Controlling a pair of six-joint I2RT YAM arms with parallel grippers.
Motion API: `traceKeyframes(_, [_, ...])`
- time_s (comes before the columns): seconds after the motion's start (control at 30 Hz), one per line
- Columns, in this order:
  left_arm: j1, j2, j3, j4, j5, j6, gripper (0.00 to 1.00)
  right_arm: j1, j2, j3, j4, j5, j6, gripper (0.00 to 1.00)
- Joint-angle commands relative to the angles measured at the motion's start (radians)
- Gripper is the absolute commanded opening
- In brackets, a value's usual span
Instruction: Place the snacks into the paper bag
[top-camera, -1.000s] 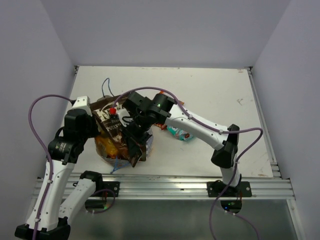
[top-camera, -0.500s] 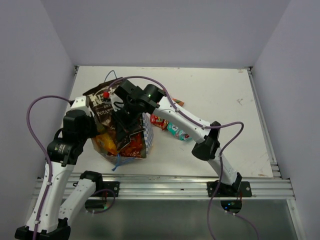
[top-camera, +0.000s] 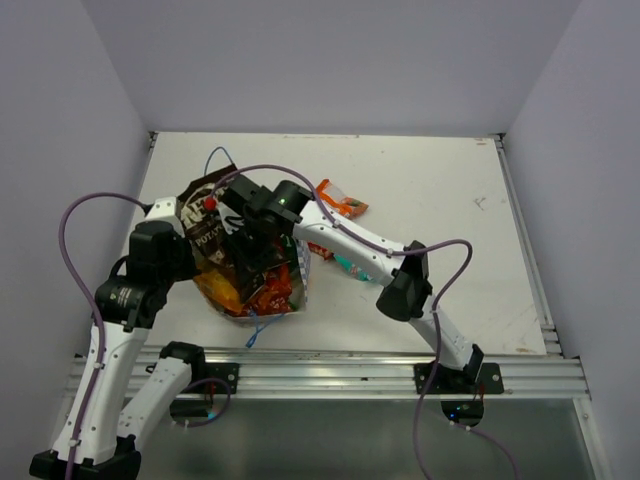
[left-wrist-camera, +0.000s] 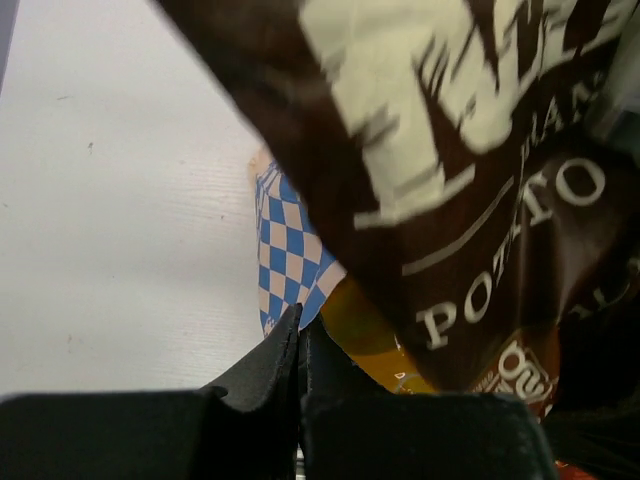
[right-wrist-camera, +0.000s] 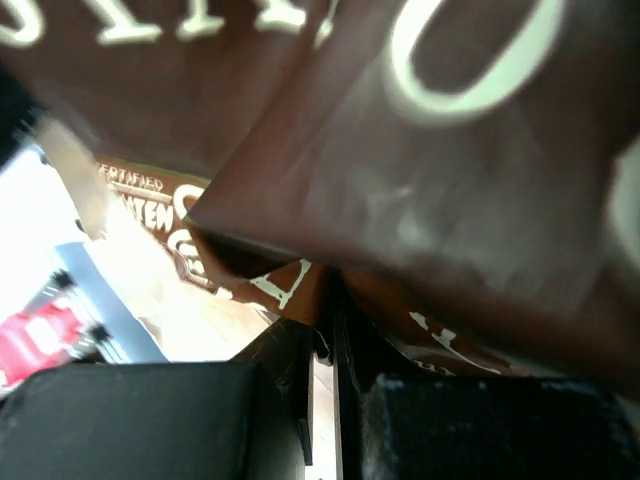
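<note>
The white paper bag (top-camera: 296, 292), checkered blue along its base (left-wrist-camera: 285, 235), stands at the front left, stuffed with red-orange (top-camera: 268, 292) and yellow-orange (top-camera: 220, 287) snacks. My right gripper (right-wrist-camera: 328, 335) is shut on the edge of a dark brown chip packet (top-camera: 204, 218), held over the bag's mouth and leaning toward the back left. In the left wrist view the same packet (left-wrist-camera: 480, 150) fills the upper right. My left gripper (left-wrist-camera: 300, 325) is shut at the bag's left rim, its tips pinched at the checkered paper. An orange packet (top-camera: 340, 203), a red one (top-camera: 318, 248) and a teal one (top-camera: 350, 266) lie on the table to the right.
Blue string handles loop out behind the bag (top-camera: 214, 160) and in front of it (top-camera: 262, 330). My right arm (top-camera: 350, 235) stretches across the loose packets. A metal rail (top-camera: 330, 372) runs along the near edge, and the walls stand close on both sides.
My right gripper carried the brown packet down and toward the back left over the bag. The right arm swung left, uncovering the orange packet. The left arm stayed put.
</note>
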Motion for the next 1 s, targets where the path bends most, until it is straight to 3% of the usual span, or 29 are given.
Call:
traceKeyframes(0.0, [-0.005, -0.01, 0.029, 0.082, -0.004, 0.014, 0.0, 0.03, 0.019, -0.148, -0.263, 0.173, -0.078, 0.0])
traceKeyframes(0.1, [-0.005, -0.01, 0.023, 0.09, -0.002, 0.012, 0.0, 0.03, 0.006, -0.152, -0.269, 0.193, -0.078, 0.0])
traceKeyframes(0.27, [-0.005, 0.002, 0.024, 0.094, 0.005, 0.014, 0.0, 0.029, -0.019, 0.021, -0.275, 0.225, -0.071, 0.0])
traceKeyframes(0.33, [-0.005, 0.005, 0.027, 0.094, 0.007, 0.015, 0.0, 0.02, -0.063, 0.072, -0.269, 0.232, -0.072, 0.33])
traceKeyframes(0.37, [-0.005, 0.005, 0.027, 0.094, 0.007, 0.015, 0.0, 0.017, -0.083, 0.081, -0.263, 0.241, -0.071, 0.43])
traceKeyframes(0.6, [-0.005, 0.024, 0.026, 0.1, 0.008, 0.017, 0.0, -0.035, -0.368, 0.074, -0.117, 0.278, -0.043, 0.81])
traceKeyframes(0.77, [-0.005, 0.03, 0.034, 0.105, 0.001, 0.017, 0.0, -0.215, -0.575, -0.177, 0.061, 0.339, 0.0, 0.88])
traceKeyframes(0.83, [-0.005, 0.033, 0.038, 0.102, -0.002, 0.017, 0.0, -0.324, -0.582, -0.298, 0.096, 0.376, -0.005, 0.88])
traceKeyframes(0.97, [-0.004, 0.036, 0.054, 0.094, -0.021, 0.02, 0.0, -0.41, -0.479, -0.389, 0.136, 0.449, -0.076, 0.89])
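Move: The right hand is in the mouth of the paper bag, pinching the brown chips bag; the paper bag's middle is almost straight under it, about 9 cm down and some 2 cm ahead, 1 cm to the right. Roughly 18 cm below the hand lie the red packet, 15 cm ahead and 16 cm right, the orange packet, 23 ahead and 19 right, and the teal packet, 11 ahead and 28 right. From the left hand, the paper bag's middle is about 12 cm right, 1 ahead and 11 below. After sinking about a centimetre, the right hand spreads its fingers wide and lets go of the brown chips bag, then sweeps quickly up out of the bag mouth and off to the right and forward, some 20 cm each up and right, less forward. On the way its fingertips swing forward about 30 degrees and it turns clockwise. The left hand stays shut on the paper bag's left rim. ##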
